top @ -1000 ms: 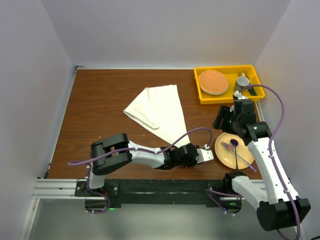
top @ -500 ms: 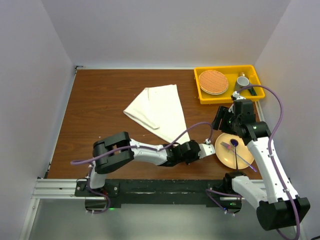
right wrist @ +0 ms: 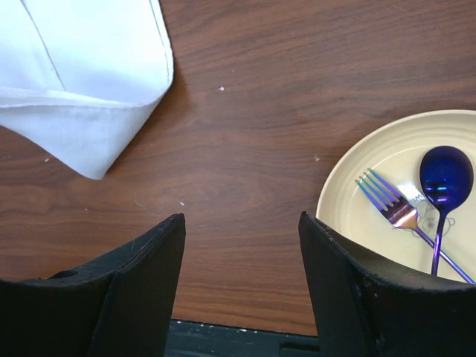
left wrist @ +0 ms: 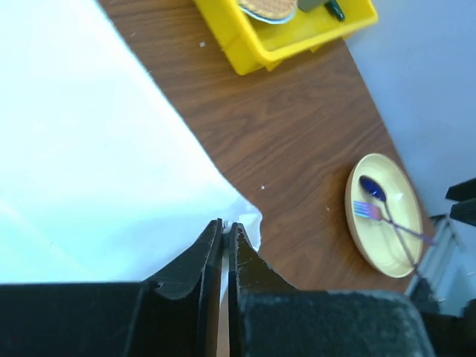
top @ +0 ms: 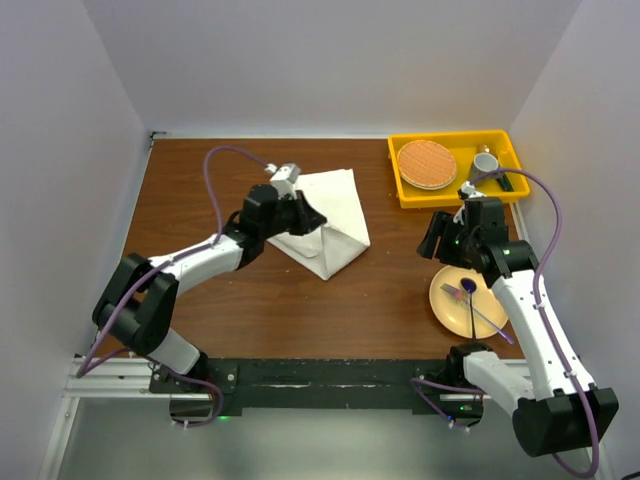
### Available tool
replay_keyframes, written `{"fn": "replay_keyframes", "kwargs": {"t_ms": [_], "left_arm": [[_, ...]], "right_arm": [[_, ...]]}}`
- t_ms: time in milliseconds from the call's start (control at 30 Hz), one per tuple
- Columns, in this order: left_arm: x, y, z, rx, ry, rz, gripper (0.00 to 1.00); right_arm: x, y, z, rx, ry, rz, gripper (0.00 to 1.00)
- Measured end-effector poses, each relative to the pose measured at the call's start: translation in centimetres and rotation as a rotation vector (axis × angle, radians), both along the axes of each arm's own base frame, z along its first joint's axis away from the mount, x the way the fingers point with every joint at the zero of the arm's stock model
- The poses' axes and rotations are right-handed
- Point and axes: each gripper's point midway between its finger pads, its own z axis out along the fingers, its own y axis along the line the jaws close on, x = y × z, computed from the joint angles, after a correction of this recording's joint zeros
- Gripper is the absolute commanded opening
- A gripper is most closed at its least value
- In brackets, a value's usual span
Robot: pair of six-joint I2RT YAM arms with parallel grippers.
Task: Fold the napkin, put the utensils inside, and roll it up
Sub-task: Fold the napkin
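The off-white napkin [top: 335, 215] lies folded over at mid-table; it fills the left of the left wrist view [left wrist: 89, 149] and shows at the top left of the right wrist view [right wrist: 82, 67]. My left gripper [top: 305, 217] sits over its left part, jaws shut on a napkin corner [left wrist: 224, 225]. The utensils, an iridescent fork [right wrist: 387, 197] and a blue-bowled spoon [right wrist: 445, 175], lie on a cream plate [top: 450, 308] at the front right. My right gripper [top: 438, 238] hovers open over bare wood [right wrist: 242, 217] between napkin and plate, holding nothing.
A yellow tray [top: 455, 193] at the back right holds a round orange woven disc [top: 427, 163] and a small cup [top: 485, 162]. White walls close in the table on three sides. The plate also shows at the right of the left wrist view [left wrist: 401, 186].
My left gripper shut on the napkin's near corner and swung it from the front right back toward the middle of the table, folding the cloth over. The right arm barely moved.
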Motion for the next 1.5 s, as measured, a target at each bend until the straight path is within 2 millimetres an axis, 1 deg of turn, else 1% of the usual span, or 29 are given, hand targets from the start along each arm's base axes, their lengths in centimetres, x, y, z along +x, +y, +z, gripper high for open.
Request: {"fn": "replay_keyframes", "kwargs": {"t_ms": [33,100,167,233,367,500,633,933,1067,1333,1500], "left_arm": [[0.1,1.4,-0.4,-0.034,0.042,0.034,0.0],[0.3,3.0,-1.1,-0.083,0.101,0.081,0.0],[0.9,4.9,-1.6,-0.132,0.153,0.139,0.0],[1.7,6.3,-1.6,-0.171,0.18,0.185,0.0],[3.7,9.4,-1.0,-0.253,0.206,0.277,0.0],[4.7,12.2,-1.1,-0.297,0.233,0.362,0.0],[5.3,14.2,-1.5,-0.335,0.272,0.434,0.0],[5.8,17.1,-2.9,-0.358,0.331,0.539,0.0],[5.9,17.5,-3.8,-0.354,0.353,0.554,0.0],[6.6,18.0,-7.0,-0.328,0.439,0.573,0.0],[7.5,17.9,-7.5,-0.329,0.455,0.561,0.0]], "right_arm": [[0.0,0.0,0.0,0.002,-0.002,0.002,0.67],[0.1,0.2,0.1,0.007,-0.005,0.005,0.67],[0.2,0.2,0.1,0.007,-0.007,0.006,0.67],[0.2,0.2,0.1,0.009,-0.01,0.007,0.67],[0.3,0.3,0.2,0.011,-0.011,0.009,0.68],[0.2,0.3,0.1,0.014,-0.011,0.011,0.68],[0.1,0.5,-0.2,0.021,-0.002,0.018,0.68],[0.0,0.7,-0.2,0.029,0.0,0.025,0.69],[0.1,0.7,-0.2,0.029,0.0,0.025,0.7],[0.1,0.9,-0.2,0.04,-0.001,0.035,0.7],[0.1,1.1,-0.2,0.046,0.002,0.041,0.71]]}}
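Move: The left hand, pinching the napkin's lifted corner, has the napkin's left corner about 20 cm to its left, 7 cm ahead and 14 cm below. Down on the table, the napkin's far right corner is some 19 cm ahead and 8 cm to the hand's right, and its near folded tip about 8 cm back, straight below otherwise. From the idle right hand, the napkin's left corner lies roughly 47 cm left and 15 cm ahead, 15 cm below. Still pinching the napkin's corner, the left hand sweeps some 18 cm left, then lowers forward towards the left corner. ##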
